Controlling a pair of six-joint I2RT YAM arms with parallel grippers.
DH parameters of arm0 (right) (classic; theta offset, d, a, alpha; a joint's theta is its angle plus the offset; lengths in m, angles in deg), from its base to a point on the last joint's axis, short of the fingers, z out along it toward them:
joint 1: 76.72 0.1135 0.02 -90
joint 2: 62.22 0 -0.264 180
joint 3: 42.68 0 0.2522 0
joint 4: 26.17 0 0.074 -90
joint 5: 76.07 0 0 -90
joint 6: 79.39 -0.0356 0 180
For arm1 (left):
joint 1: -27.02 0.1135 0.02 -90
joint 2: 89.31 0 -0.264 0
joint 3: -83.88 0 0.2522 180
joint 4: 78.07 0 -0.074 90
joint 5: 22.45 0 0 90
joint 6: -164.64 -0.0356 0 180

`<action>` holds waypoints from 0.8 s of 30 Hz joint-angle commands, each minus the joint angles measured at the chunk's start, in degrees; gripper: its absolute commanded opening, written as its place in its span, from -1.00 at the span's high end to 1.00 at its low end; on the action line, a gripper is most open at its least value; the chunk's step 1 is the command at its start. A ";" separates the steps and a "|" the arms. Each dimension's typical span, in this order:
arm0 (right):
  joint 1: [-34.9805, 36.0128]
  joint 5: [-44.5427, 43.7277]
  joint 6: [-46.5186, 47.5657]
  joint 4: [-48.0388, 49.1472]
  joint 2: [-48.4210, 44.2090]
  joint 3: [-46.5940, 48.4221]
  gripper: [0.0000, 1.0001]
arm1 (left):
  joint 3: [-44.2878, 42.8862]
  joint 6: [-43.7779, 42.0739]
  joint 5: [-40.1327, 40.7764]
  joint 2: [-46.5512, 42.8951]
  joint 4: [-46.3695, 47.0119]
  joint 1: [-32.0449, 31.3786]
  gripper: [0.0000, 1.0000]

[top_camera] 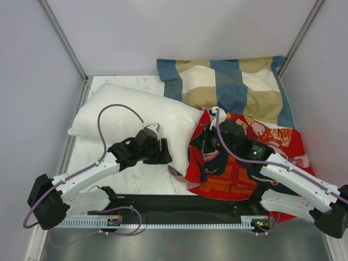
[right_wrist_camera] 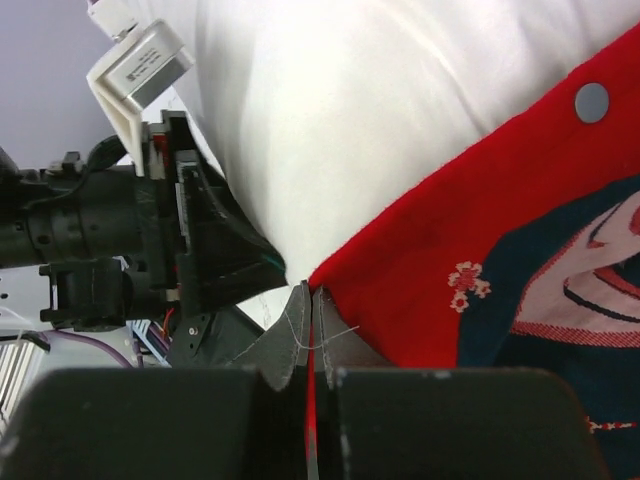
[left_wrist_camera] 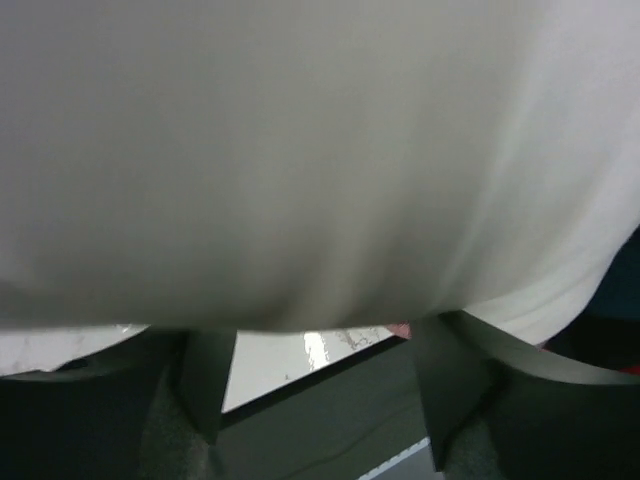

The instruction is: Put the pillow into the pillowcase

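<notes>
The plain white pillow (top_camera: 136, 114) lies on the left half of the table, its right corner against the red printed pillowcase (top_camera: 239, 163). My left gripper (top_camera: 162, 152) sits at the pillow's near edge. In the left wrist view the pillow (left_wrist_camera: 300, 150) bulges over the two fingers (left_wrist_camera: 205, 385), which stand wide apart with bare table between them, so this gripper (left_wrist_camera: 325, 390) is open. My right gripper (right_wrist_camera: 312, 305) is shut on the pillowcase's (right_wrist_camera: 450, 240) red edge, right beside the pillow (right_wrist_camera: 330, 120). From above it (top_camera: 198, 144) sits at the case's left edge.
A blue, tan and cream checked pillow (top_camera: 234, 87) lies at the back right, touching the pillowcase. Grey walls close in the table (top_camera: 147, 179) on the left, back and right. A black strip (top_camera: 179, 204) runs along the near edge between the arm bases.
</notes>
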 commanded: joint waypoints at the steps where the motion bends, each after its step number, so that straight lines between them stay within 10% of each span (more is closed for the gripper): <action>1: -0.06 4.41 -1.03 2.96 2.08 2.75 1.00 | -1.48 4.31 -0.46 5.13 18.74 -3.56 -0.39; 8: -0.15 5.04 -0.94 1.38 3.05 6.53 1.00 | -12.45 3.00 17.20 14.80 23.71 -14.36 0.08; 20: -0.15 1.01 0.98 -6.42 1.56 14.80 1.00 | -19.78 2.38 19.50 20.70 21.86 -14.73 0.11; 24: -0.06 -6.19 4.32 -12.41 -0.62 10.26 0.30 | -17.75 2.56 26.36 19.21 15.27 -14.73 0.10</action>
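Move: The left hand is at the near right corner of the pillow, whose middle lies about 17 cm ahead of it, 14 cm to its left and a little lower. The pillowcase's open mouth, where the corner is to go, is some 12 cm to the left hand's right, 5 cm farther out and slightly lower. The right hand already pinches the mouth's raised rim; the middle of the mouth hangs about 12 cm below it. The striped cloth lies about 26 cm ahead of the right hand, 16 cm to its right and 22 cm below. The left fingers close about halfway on the pillow's near right corner and carry it some 12 cm to the right and 5 cm forward, rising slightly in the second half, towards and into the pillowcase mouth, while the wrist tilts about 15 degrees so the fingertips swing outward and up. The right hand keeps its pinch on the rim almost in place at first, then rises about 7 cm and, right at the end, starts to open and comes away from the cloth. ##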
